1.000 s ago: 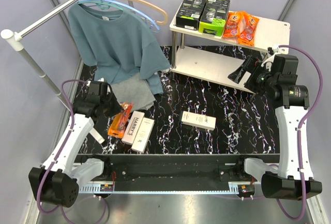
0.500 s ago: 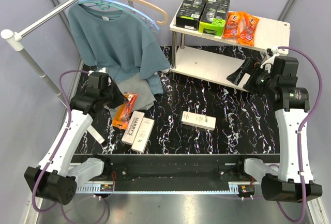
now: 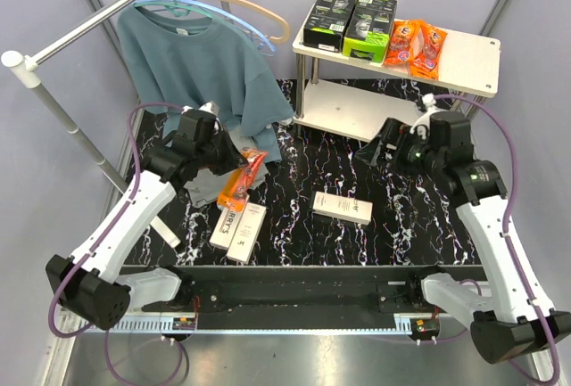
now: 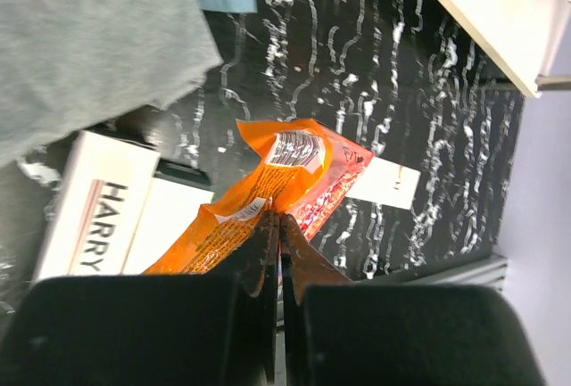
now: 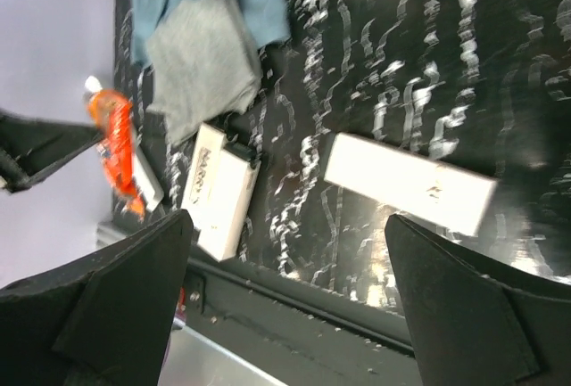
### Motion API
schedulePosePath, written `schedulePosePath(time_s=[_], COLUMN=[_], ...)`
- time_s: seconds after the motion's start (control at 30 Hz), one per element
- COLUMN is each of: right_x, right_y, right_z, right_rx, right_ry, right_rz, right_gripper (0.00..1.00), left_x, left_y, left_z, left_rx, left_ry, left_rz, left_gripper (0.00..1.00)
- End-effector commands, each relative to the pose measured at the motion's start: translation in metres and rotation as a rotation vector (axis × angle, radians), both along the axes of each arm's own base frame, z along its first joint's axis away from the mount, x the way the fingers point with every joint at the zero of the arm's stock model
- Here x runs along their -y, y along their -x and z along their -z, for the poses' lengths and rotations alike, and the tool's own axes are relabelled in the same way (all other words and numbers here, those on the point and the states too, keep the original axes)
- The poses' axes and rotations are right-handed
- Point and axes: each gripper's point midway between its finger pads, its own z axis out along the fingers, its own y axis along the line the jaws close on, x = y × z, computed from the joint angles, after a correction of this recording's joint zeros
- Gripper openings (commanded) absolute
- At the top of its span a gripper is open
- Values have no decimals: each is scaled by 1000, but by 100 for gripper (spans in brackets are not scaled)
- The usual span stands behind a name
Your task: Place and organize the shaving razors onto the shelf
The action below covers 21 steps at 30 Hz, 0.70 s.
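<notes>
My left gripper (image 3: 229, 170) is shut on a flat orange razor pack (image 3: 242, 180), held off the black marbled mat; in the left wrist view the closed jaws (image 4: 278, 225) pinch the orange pack (image 4: 294, 168) by its edge. Two white HARRY'S boxes (image 3: 237, 227) lie side by side under it. Another white box (image 3: 343, 207) lies mid-mat. My right gripper (image 3: 379, 147) hangs open and empty in front of the shelf (image 3: 468, 63), above that white box (image 5: 410, 183). The shelf's top board carries two black-and-green boxes (image 3: 350, 17) and two orange packs (image 3: 416, 45).
A teal shirt (image 3: 196, 69) hangs from a metal clothes rail (image 3: 71, 38) at the back left. A folded grey cloth (image 3: 234, 156) lies under it beside my left arm. The shelf's lower board (image 3: 348, 110) is bare. The black base rail (image 3: 294, 283) runs along the near edge.
My left arm has lifted the orange pack off the mat and carried it right and away from the base. My right arm has swung left, away from the shelf's lower board, over the mat.
</notes>
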Motion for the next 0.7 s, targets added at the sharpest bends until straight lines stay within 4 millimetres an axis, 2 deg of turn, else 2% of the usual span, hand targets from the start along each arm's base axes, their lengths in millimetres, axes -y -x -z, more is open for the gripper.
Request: schedulePosePath(time_s=[0.0,0.2,0.23,0.3,0.33,0.4,0.43,0.67], right_x=[-29,-80,-97,-115,-131,-144,-158,-200], right_y=[0,5,14,12,19,18,21,20], right_z=[-8,8,11,17,15,22,14,21], right_rx=[63,64,61,64,79,82,110,165], right_ry=[-56,-109,-112,-116,-129,-122,-156,-181], right_rz=[-4,-51,-97,-104,-145,-144,-169,-190], right_gripper=[100,100,100,100,100,100,100,97], left_x=[26,50,55,59,62,65,69,82], left_y=[-13,-14,-14,-14,-14,-12,-11,-4], left_z=[-33,-37,-40,-38,-41,-39,-43,-38], left_rx=[83,86,90,76,77,68,69,30], left_ry=[106,191,213,238,256,276,308,417], left_rz=[13,46,60,62,68,74,83,106], left_gripper=[0,0,0,0,0,0,0,0])
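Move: The orange razor pack is already pinched in the left fingers, its middle about 4 cm back from and 4 cm below them. The right hand's open fingers are some 30 cm to the right, 1 cm farther out and about 5 cm higher. The Harry's box lies about 10 cm back, 3 cm left, and the white box 11 cm back, 1 cm right, both 16 cm lower. From the right hand the pack is 31 cm left, 6 cm back and 8 cm lower; the lying box is 7 cm back, 5 cm left and 20 cm down. The orange pack, still pinched in the shut left fingers, is carried about 6 cm to the right, rising a little, while that hand rolls some 15 degrees, its right side coming up. The right hand sweeps left roughly 18 cm to meet the pack, sinking about 5 cm, drawing slightly back and turning counter-clockwise, fingers kept wide open. ##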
